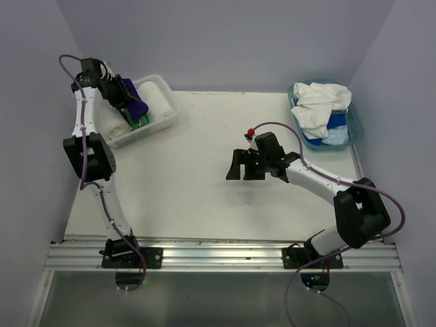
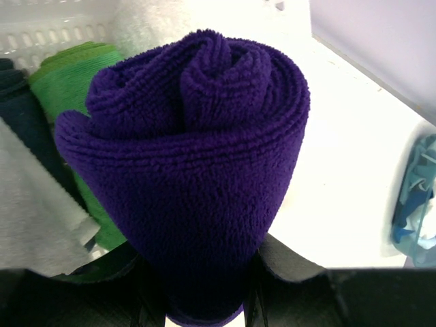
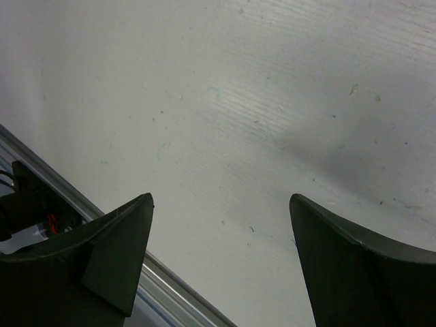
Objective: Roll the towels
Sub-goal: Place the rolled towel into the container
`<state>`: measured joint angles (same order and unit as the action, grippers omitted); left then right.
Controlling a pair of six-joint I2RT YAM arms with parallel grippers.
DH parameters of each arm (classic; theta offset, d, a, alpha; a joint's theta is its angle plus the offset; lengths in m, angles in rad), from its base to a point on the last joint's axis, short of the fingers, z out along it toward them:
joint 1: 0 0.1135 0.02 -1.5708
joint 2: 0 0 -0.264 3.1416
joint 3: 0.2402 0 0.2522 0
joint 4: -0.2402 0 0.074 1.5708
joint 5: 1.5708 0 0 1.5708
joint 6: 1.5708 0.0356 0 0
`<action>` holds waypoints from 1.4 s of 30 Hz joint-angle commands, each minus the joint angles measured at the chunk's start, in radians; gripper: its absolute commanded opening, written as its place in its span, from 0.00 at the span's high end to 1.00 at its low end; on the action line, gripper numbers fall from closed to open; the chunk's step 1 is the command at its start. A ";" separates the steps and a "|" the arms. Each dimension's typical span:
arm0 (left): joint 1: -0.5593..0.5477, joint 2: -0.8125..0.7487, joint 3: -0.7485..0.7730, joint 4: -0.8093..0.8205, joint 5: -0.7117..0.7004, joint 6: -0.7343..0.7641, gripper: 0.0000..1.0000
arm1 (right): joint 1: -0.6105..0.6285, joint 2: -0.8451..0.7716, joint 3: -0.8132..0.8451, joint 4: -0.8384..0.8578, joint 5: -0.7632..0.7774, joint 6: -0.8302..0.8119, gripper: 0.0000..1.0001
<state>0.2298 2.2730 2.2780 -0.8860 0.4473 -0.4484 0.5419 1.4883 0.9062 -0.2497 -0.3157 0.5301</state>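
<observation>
My left gripper [image 1: 127, 99] is shut on a rolled deep purple towel [image 2: 191, 163], holding it over the white lattice basket [image 1: 170, 117] at the back left. In the basket lie a rolled green towel [image 2: 58, 75], a dark blue one [image 2: 24, 119] and white rolled towels [image 1: 155, 97]. Loose white towels [image 1: 319, 105] lie heaped over blue ones [image 1: 335, 129] in the teal tub [image 1: 355, 126] at the back right. My right gripper [image 1: 245, 165] hangs open above the bare middle of the table [image 3: 225, 102], nothing between its fingers [image 3: 116, 252].
Lavender walls close in the table at the back and both sides. A metal rail [image 1: 225, 255] runs along the near edge, where both arm bases are bolted. The right arm's purple cable [image 1: 320, 139] loops over the table.
</observation>
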 commanded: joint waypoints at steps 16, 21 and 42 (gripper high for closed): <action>0.026 0.040 0.055 -0.077 -0.199 0.040 0.80 | -0.005 0.076 0.062 0.036 -0.077 0.018 0.15; 0.029 0.060 0.040 -0.080 -0.223 0.047 0.77 | -0.007 0.089 0.066 0.036 -0.082 0.016 0.15; 0.029 0.011 0.012 -0.021 -0.151 0.039 0.19 | -0.005 0.056 0.079 0.026 -0.083 0.005 0.15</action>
<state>0.2501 2.3512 2.3016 -0.9394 0.3058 -0.4263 0.5419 1.5700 0.9348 -0.2371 -0.3702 0.5407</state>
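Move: The rolled purple towel is already in the left fingers, above the container. The open slot it is taken to lies about 2 cm to the left, level in reach, some 12 cm below. The green towel lies in it, 2 cm back and straight below; the white roll is about 7 cm right and 4 cm ahead, the thick grey-white roll 8 cm left and 1 cm back. From the right hand, the slot is about 27 cm ahead and 38 cm left. Shift the left gripper about 4 cm left and slightly back to line the purple towel up with the slot between the two pale rolls, then lower it about 5 cm into the container, the wrist rolling and tipping some 10 degrees. Once down, open the fingers to nearly twice their gap to let go of the towel, and stay low around it. ##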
